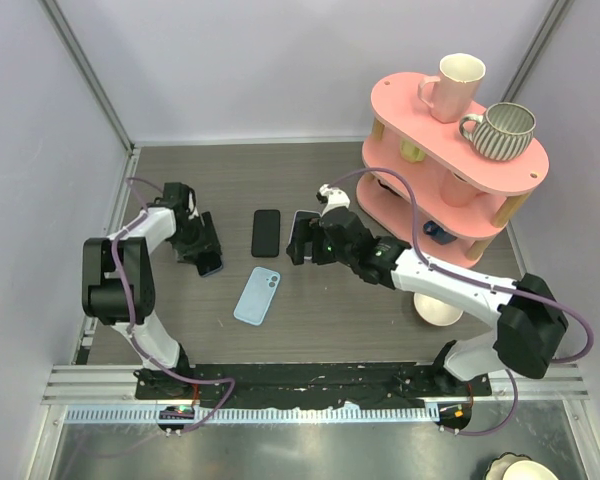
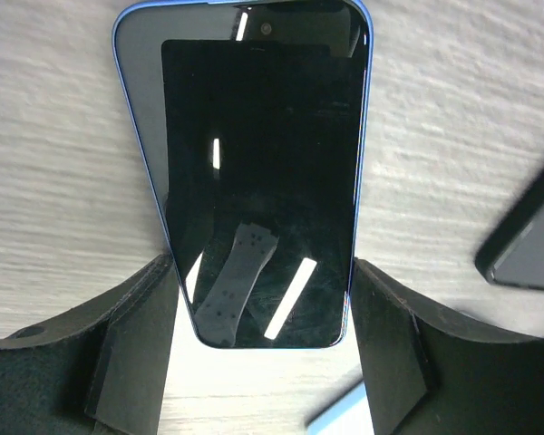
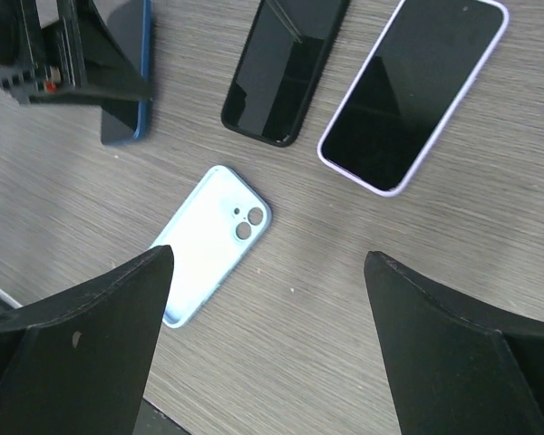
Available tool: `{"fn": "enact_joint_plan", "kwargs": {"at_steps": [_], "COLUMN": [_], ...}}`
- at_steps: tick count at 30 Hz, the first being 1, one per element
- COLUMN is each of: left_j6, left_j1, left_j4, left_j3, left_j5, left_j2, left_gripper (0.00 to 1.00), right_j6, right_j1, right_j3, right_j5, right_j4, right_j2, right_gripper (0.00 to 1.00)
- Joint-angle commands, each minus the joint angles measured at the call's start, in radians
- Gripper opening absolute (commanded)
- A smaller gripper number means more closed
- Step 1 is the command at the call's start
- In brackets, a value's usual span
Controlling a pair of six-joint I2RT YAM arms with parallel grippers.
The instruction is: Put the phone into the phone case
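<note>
A blue-edged phone [image 2: 258,163] with a dark screen sits between my left gripper's fingers [image 2: 140,335]. Both fingers press on its long sides near its lower end. The left gripper [image 1: 202,250] is at the left of the table, and the phone's end [image 1: 212,266] sticks out below it. A light blue phone case [image 1: 257,296] lies inside up to its right, also in the right wrist view [image 3: 213,240]. My right gripper [image 1: 298,243] is open and empty, hovering above the table [image 3: 267,258] right of the case.
A black phone [image 1: 266,232] and a lilac-edged phone [image 3: 412,91] lie side by side behind the case. A pink three-tier shelf [image 1: 410,100] with mugs stands at the back right. A white bowl [image 1: 438,310] sits near the right arm.
</note>
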Motion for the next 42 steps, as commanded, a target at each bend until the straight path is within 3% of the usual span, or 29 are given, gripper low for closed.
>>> {"fn": "enact_joint_plan", "kwargs": {"at_steps": [1,8,14,25,34,38,42], "left_j6": [-0.065,-0.105,-0.156,-0.156,-0.151,-0.147,-0.148], "left_j1": [-0.027,-0.133,-0.181,-0.236,-0.251,-0.257,-0.265], "left_j4": [0.013,0.019,0.063,0.108,0.105,0.106,0.119], "left_j3": [-0.066,-0.164,-0.260,-0.305,-0.302,-0.304,-0.300], "left_j5": [0.163,0.197,0.229,0.274,0.274,0.265,0.275], "left_j2": [-0.108,-0.273,-0.424,-0.452,-0.482,-0.491,-0.485], "left_gripper": [0.14,0.09,0.08,0.07,0.07,0.07,0.07], "right_j6": [0.143,0.243,0.307,0.583,0.602,0.617,0.619], "right_j1": [-0.007,-0.032,-0.102,-0.087,-0.070,-0.052,-0.033], "right_j3": [0.069,0.169,0.246,0.198,0.151,0.142,0.136], "right_j5": [-0.013,-0.157,-0.309,-0.531,-0.502,-0.545,-0.544], "right_j4": [0.100,0.189,0.270,0.622,0.593,0.650,0.652], "right_j2": [0.049,0.244,0.385,0.561,0.584,0.609,0.612], "right_gripper": [0.92,0.89,0.79,0.70,0.64,0.52,0.50]}}
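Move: The left hand already grips the blue phone; the light blue phone case lies about 12 cm back and 15 cm right of this hand, 4 cm lower. The black phone is 7 cm ahead and 17 cm right of it. From the open right hand, the held blue phone is some 25 cm left, 5 cm ahead and 13 cm below, the black phone about 12 cm ahead, 10 cm left and 19 cm below. Left brings the held phone 14 cm right-back towards the case; right reaches left-down around the phone, fingers half-closing. ##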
